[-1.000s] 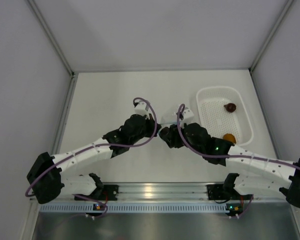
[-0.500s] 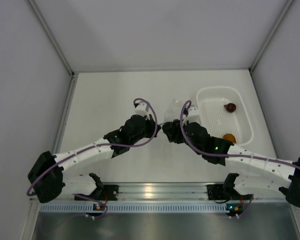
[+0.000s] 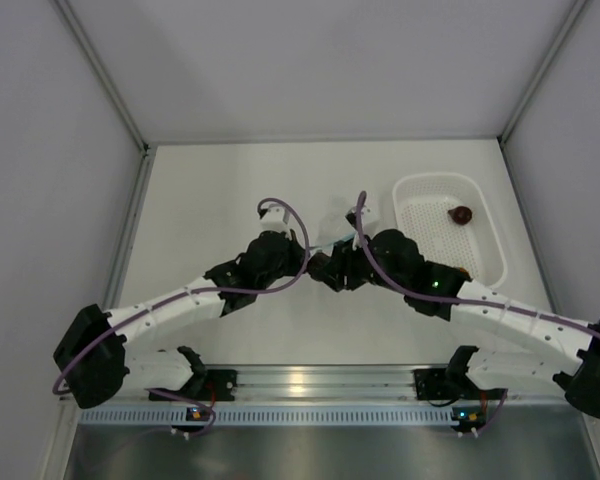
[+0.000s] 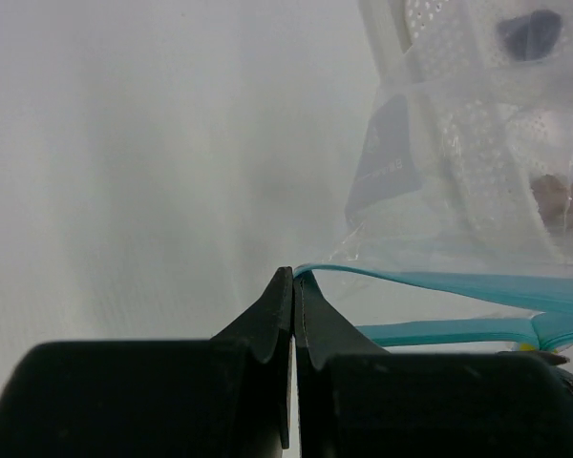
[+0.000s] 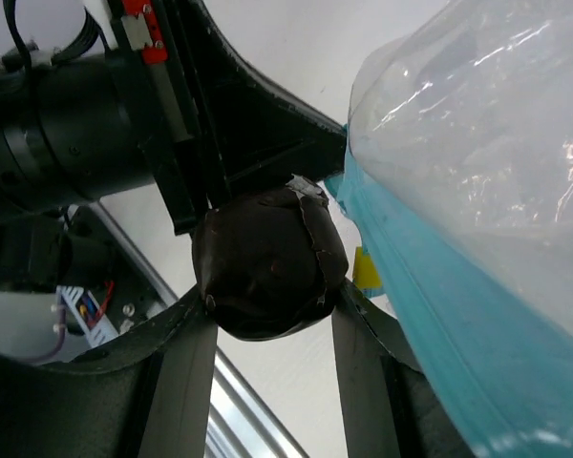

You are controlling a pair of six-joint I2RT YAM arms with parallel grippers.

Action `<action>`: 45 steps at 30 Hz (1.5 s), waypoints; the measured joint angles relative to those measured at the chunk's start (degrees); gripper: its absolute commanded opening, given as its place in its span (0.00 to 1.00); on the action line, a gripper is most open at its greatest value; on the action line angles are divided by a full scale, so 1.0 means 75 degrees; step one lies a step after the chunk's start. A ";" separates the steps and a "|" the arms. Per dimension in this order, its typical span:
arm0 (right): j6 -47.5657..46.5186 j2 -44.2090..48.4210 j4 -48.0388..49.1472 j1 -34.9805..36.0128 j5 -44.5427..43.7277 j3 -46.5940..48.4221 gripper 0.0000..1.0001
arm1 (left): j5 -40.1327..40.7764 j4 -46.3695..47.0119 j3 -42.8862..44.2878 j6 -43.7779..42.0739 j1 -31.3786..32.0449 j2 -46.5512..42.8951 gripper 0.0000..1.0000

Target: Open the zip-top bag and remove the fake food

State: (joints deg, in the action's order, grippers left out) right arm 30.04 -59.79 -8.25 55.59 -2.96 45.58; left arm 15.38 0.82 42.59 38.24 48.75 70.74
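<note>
The zip-top bag [image 4: 430, 181] is clear and crinkly, with a light blue zip strip [image 4: 430, 281]; it hangs between my two grippers. My left gripper [image 4: 294, 279] is shut on the end of the strip. In the top view it [image 3: 314, 262] sits at the table's middle, tip to tip with the right gripper [image 3: 330, 272]. My right gripper [image 5: 270, 298] is shut on a dark purple-black fake food piece [image 5: 267, 262], just outside the bag's [image 5: 477, 162] blue edge [image 5: 430, 286]. A maroon piece [image 3: 461, 214] lies in the basket.
A white perforated basket [image 3: 420, 190] stands at the right, next to the right forearm, which covers its near corner. Through the bag, the left wrist view shows the basket [image 4: 430, 19] with two blurred dark pieces in it. Grey walls enclose the table.
The right arm has swung so its forearm now covers the orange piece in the basket. Both grippers stay tip to tip at the table's middle; the left wrist has shifted slightly.
</note>
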 measured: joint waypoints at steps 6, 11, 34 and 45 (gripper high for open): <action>-0.0527 -0.0618 -0.0169 -0.0286 0.2521 0.0294 0.19 | 0.0560 -0.0446 -0.0143 0.0047 -0.0341 -0.0321 0.00; -0.0740 -0.1090 -0.0047 -0.0286 0.4444 0.0277 0.18 | 0.0787 -0.0670 -0.0230 0.0099 -0.0490 -0.0487 0.00; -0.2092 -0.1877 -0.0513 -0.0149 0.5721 0.0323 0.17 | 0.1577 -0.1212 -0.0064 0.0396 -0.0519 -0.1000 0.00; -0.0962 0.0315 -0.0982 -0.2404 0.2757 0.0318 0.17 | 0.1810 -0.1545 -0.0012 0.0341 -0.0667 -0.0985 0.00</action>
State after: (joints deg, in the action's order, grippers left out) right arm 22.83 -57.43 -15.62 37.56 17.72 47.97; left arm 28.95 -10.76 42.50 40.80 43.75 63.35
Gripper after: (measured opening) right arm 0.463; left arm 0.017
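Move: The dark food is already in the right fingers. The white basket's middle lies roughly 34 cm to that hand's right, 19 cm ahead and 18 cm down, with the orange food in it about 38 cm right and 8 cm ahead of the hand. The empty bag's body is some 9 cm ahead and 4 cm right, slightly lower. From the left hand, pinching the bag's zip edge, the dark food lies about 6 cm right and 4 cm back. The dark food, still gripped, is swung back about 11 cm beside the bag mouth, dipping and easing left as the right wrist turns some 45 degrees counter-clockwise; then the right hand whips forward and right, rising and unwinding, towards the basket. Meanwhile the left hand keeps its pinch on the zip edge and draws it left about 8 cm, turning slightly counter-clockwise. ##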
